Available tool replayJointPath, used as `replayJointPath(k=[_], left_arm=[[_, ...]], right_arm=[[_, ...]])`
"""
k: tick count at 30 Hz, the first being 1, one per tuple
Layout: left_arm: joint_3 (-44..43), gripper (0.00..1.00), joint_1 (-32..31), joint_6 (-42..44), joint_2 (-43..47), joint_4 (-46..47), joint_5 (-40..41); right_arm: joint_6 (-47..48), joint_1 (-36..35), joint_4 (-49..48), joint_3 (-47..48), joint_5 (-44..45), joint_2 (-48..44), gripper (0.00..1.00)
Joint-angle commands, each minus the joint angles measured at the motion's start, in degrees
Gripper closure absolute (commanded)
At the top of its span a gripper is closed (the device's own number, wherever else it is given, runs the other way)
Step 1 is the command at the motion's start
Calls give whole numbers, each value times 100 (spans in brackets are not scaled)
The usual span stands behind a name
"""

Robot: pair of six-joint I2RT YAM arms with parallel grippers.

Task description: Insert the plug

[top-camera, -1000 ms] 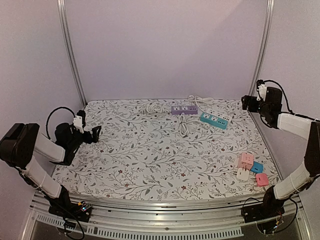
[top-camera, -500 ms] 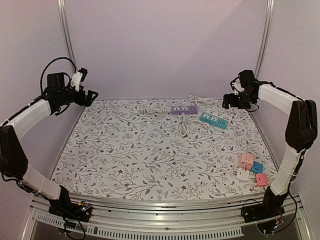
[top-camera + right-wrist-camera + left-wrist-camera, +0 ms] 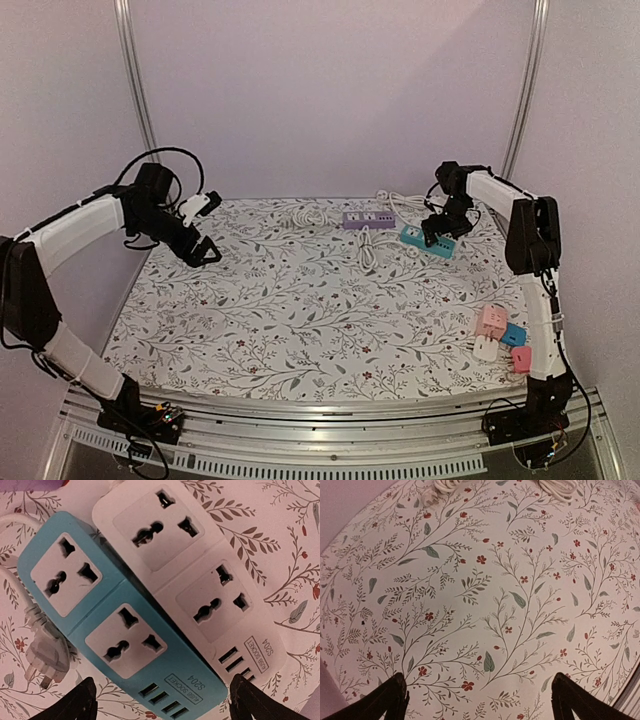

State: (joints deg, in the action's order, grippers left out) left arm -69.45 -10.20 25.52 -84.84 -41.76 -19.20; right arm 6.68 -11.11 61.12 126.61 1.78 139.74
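Note:
My right gripper [image 3: 437, 232] hangs open just above the teal power strip [image 3: 428, 241] at the back right of the table. In the right wrist view the teal power strip [image 3: 115, 625] lies side by side with a white power strip [image 3: 200, 585], and both show empty sockets. A white plug [image 3: 45, 662] on its cable lies on the cloth beside the teal strip's left end. The right gripper [image 3: 161, 700] has nothing between its fingertips. My left gripper [image 3: 205, 250] is open and empty over the table's left side, and the left wrist view shows the left gripper [image 3: 479, 695] above bare floral cloth.
A purple power strip [image 3: 368, 219] lies at the back centre with white cables [image 3: 310, 213] coiled around it. Several small pink, blue and white adapters [image 3: 503, 338] sit at the front right. Metal frame posts [image 3: 140, 110] stand at the back corners.
The left arm has risen a little and shifted over the table's left side. The right arm has moved left and down onto the teal strip.

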Motion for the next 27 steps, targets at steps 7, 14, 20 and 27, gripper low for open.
replayJointPath(k=[7, 14, 20, 27], left_arm=[[-395, 0, -413, 85, -426, -429, 304], [-344, 1, -425, 103, -346, -425, 291], [-239, 0, -428, 123, -260, -424, 259], [-153, 1, -425, 184, -14, -436, 133]], right_arm=[[236, -98, 457, 260, -529, 505, 27], [566, -619, 964, 111, -774, 469, 34], [588, -1140, 768, -594, -512, -22, 45], [678, -2028, 464, -1573, -665, -776, 62]])
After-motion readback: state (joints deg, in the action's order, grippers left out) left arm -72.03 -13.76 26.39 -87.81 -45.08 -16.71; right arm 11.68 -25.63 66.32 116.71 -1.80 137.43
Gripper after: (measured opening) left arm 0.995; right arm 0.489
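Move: The teal power strip lies under my open right hand, its middle about 3 cm ahead, 5 cm to the left and 3 cm below, with its USB end nearly between my fingers. Right behind it a white power strip sits 8 cm ahead and 2 cm left of my hand; a white plug lies about 9 cm left, level with it, and the purple strip roughly 10 cm ahead and 21 cm left. From my left hand the teal strip is some 53 cm to the right, 15 cm ahead and 16 cm lower. I close my right fingers about halfway onto the two long sides of the teal strip's USB end, sinking some 3 cm, then pull the strip left and back towards me, about 11 cm left and 10 cm back, away from the white strip. On the way my wrist turns roughly 20 degrees counter-clockwise and the fingertips tilt back a little. My left hand only eases a couple of centimetres right and down, still open and empty. ##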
